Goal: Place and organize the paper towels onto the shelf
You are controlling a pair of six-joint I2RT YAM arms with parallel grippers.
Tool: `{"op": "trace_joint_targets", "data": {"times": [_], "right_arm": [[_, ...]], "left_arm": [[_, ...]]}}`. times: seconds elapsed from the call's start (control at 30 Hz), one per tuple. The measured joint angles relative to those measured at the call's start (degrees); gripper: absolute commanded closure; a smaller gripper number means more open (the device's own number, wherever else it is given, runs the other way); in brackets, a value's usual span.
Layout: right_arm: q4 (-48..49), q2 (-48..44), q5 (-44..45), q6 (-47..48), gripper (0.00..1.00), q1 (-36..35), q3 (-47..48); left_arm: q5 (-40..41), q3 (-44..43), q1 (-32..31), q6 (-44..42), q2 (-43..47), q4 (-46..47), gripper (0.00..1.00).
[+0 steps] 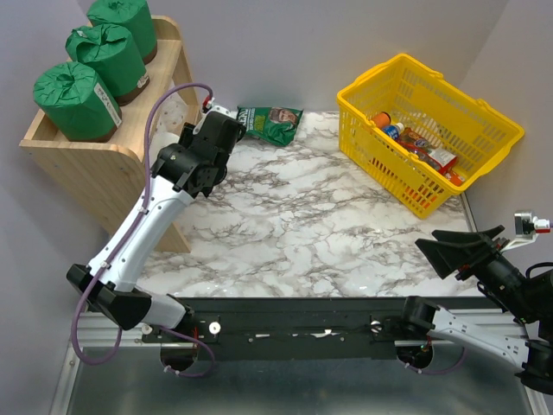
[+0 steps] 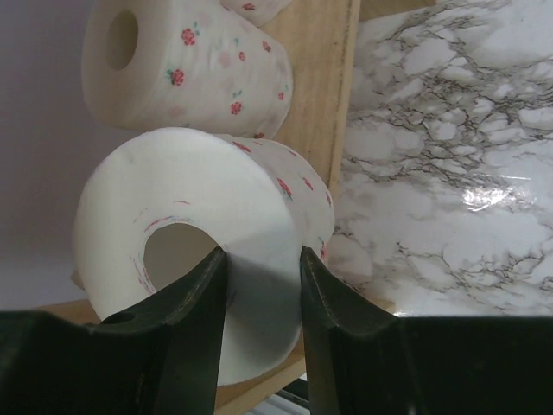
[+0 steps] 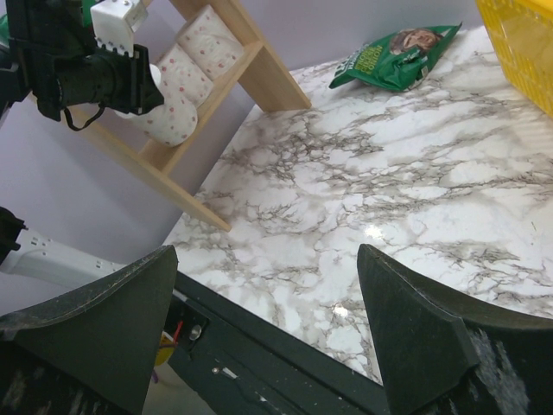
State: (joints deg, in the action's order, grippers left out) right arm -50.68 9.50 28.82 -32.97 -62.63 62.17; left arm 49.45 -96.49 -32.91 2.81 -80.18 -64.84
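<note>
Three green-wrapped paper towels [image 1: 76, 99] stand in a row in the top tray of the wooden shelf [image 1: 104, 173]. On the lower tier lie white rolls with a small red flower print [image 2: 199, 69]. My left gripper [image 2: 263, 259] reaches into that tier and is shut on the wall of the nearest white roll [image 2: 207, 199]. One finger sits inside its hollow core and the other against its outside. The roll rests on the shelf board. In the right wrist view the same rolls [image 3: 186, 65] show beside the left wrist. My right gripper [image 1: 458, 246] hangs open over the table's near right edge, holding nothing.
A yellow basket [image 1: 350, 97] with bottles and packets stands at the back right. A flat green snack bag [image 1: 270, 123] lies at the back of the marble table, close to the shelf. The black base rail [image 1: 302, 328] runs along the near edge.
</note>
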Motion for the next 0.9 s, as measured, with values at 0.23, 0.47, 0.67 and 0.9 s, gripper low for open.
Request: {"op": "trace_joint_targets", "data": {"times": [0.23,0.47,0.67,0.9], "right_arm": [[0.0,0.0,0.0,0.0,0.07,0.0,0.0],[-0.02,0.0,0.0,0.0,0.07,0.0,0.0],[-0.02,0.0,0.02,0.0,0.07,0.0,0.0],[-0.02,0.0,0.02,0.0,0.07,0.0,0.0]], "left_arm": [[1.79,0.79,2.1,-0.83,1.05,-0.02,0.41],[3.34,2.86,2.62,-1.57,1.77,0.31,0.34],[2.27,-0.55,2.32,-2.25,1.7,-0.04,0.33],[-0.09,-1.9,0.44,-4.09,0.96,1.31,0.42]]}}
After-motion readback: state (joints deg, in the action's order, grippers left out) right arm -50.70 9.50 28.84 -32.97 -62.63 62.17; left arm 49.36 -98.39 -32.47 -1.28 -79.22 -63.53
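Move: The paper towel roll still pinched by the left hand, at its place near the shelf's near end, has its middle about 4 cm ahead, 3 cm left and 4 cm below. The next white roll lies 13 cm ahead, 1 cm left and 5 cm down; the nearest green-wrapped roll, on the top board, is level fore-and-aft, some 12 cm left and 14 cm up. From the idle right hand, the pinched roll is roughly 20 cm ahead, 48 cm left and 8 cm down. Opening its fingers to let go of the roll, the left hand carries on left into the shelf about 3 cm, alongside the next white roll. It then turns round, lifting some 2 cm and drawing back right by nearly what it went in, fingers kept spread over the roll. ##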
